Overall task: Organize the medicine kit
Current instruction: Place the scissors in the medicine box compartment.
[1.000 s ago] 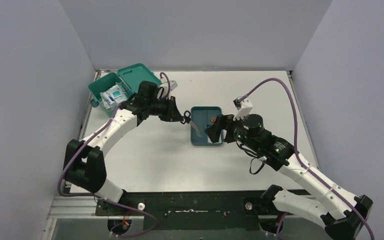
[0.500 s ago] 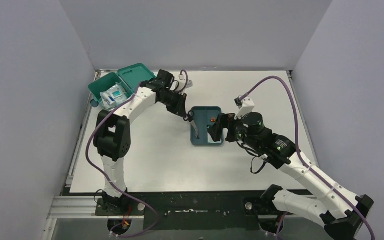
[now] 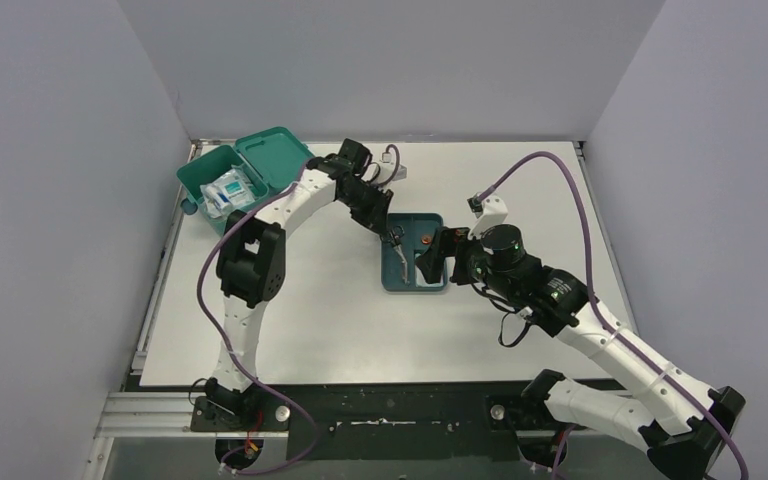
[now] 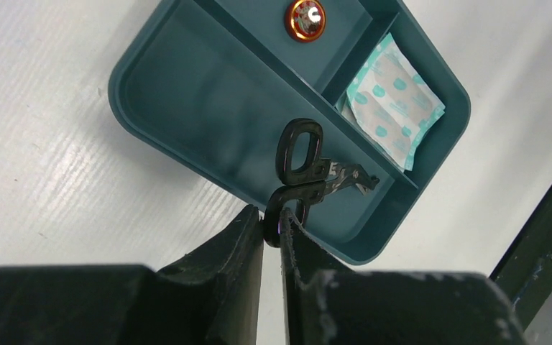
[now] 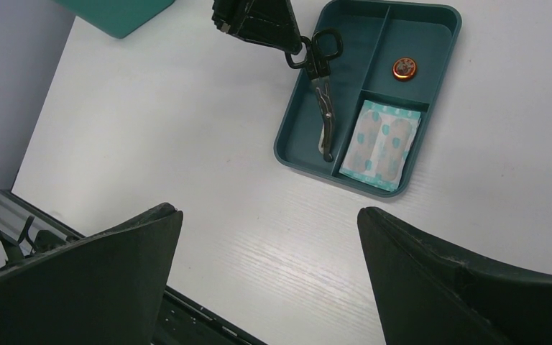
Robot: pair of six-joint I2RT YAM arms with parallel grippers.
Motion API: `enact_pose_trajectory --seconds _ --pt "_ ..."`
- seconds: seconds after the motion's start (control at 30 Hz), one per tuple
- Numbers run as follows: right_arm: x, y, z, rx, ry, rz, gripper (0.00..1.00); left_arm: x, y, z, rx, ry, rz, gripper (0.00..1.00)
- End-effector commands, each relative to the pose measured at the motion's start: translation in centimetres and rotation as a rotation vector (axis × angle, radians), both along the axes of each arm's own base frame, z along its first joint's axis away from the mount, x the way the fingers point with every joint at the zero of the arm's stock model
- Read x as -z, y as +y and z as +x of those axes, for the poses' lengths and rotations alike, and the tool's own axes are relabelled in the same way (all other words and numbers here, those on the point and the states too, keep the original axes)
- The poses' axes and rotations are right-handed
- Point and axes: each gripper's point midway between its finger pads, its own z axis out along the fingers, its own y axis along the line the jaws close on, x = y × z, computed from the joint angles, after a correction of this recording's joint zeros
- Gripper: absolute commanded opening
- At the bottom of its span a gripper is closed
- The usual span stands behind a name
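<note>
The medicine kit point(image 3: 203, 172) is a teal-green box at the table's back left, its lid point(image 3: 278, 152) hinged open and white packets inside. My left gripper point(image 4: 272, 219) is shut on one handle ring of black scissors point(image 4: 309, 172). The scissors point(image 5: 323, 79) hang over the long compartment of a darker divided tray point(image 5: 298, 136), blades pointing down into it. I cannot tell whether the tip touches the floor. My right gripper point(image 5: 269, 212) stands wide open above the bare table in front of the tray, holding nothing.
The tray point(image 4: 187, 79) also holds an orange round item point(image 4: 305, 16) and a plaster packet point(image 4: 392, 100) in its two small compartments. Grey walls close in the table on three sides. A black rail point(image 3: 380, 410) runs along the near edge.
My left arm has swung right and stretched out, carrying the scissors from the tray's left edge to over its long compartment. The right arm has barely moved.
</note>
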Motion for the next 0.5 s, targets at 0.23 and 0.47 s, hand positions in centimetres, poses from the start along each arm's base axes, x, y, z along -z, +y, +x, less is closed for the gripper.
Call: enact_pose_trajectory --seconds 0.23,0.47 --pt "-1.6 -0.5 0.7 0.051 -0.041 0.038 1.00 -2.2 -2.1 2.1 0.004 -0.051 -0.100 0.34" --pt "-0.8 -0.9 0.5 0.084 -0.019 0.050 1.00 -3.8 -2.0 2.8 -0.070 -0.078 -0.129 0.36"
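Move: The left hand holds the scissors by one handle loop at the tray's left rim, blades reaching back into the long left compartment, whose middle lies about 4 cm back, 3 cm to the right and 5 cm below. The bandage pack is some 8 cm back and 9 cm right of this hand, and the small red cap about 1 cm back and 9 cm right. From the right hand that compartment is roughly 13 cm ahead, 6 cm left and 20 cm below. The left hand opens its pinched fingers to about a third of their range and lets go of the scissors' handle loop over the left rim of the tray. As they part, it eases forward and to the right by roughly 2 cm in all, rising only slightly and ending with the open fingertips close to the rim, the wrist almost unturned. ##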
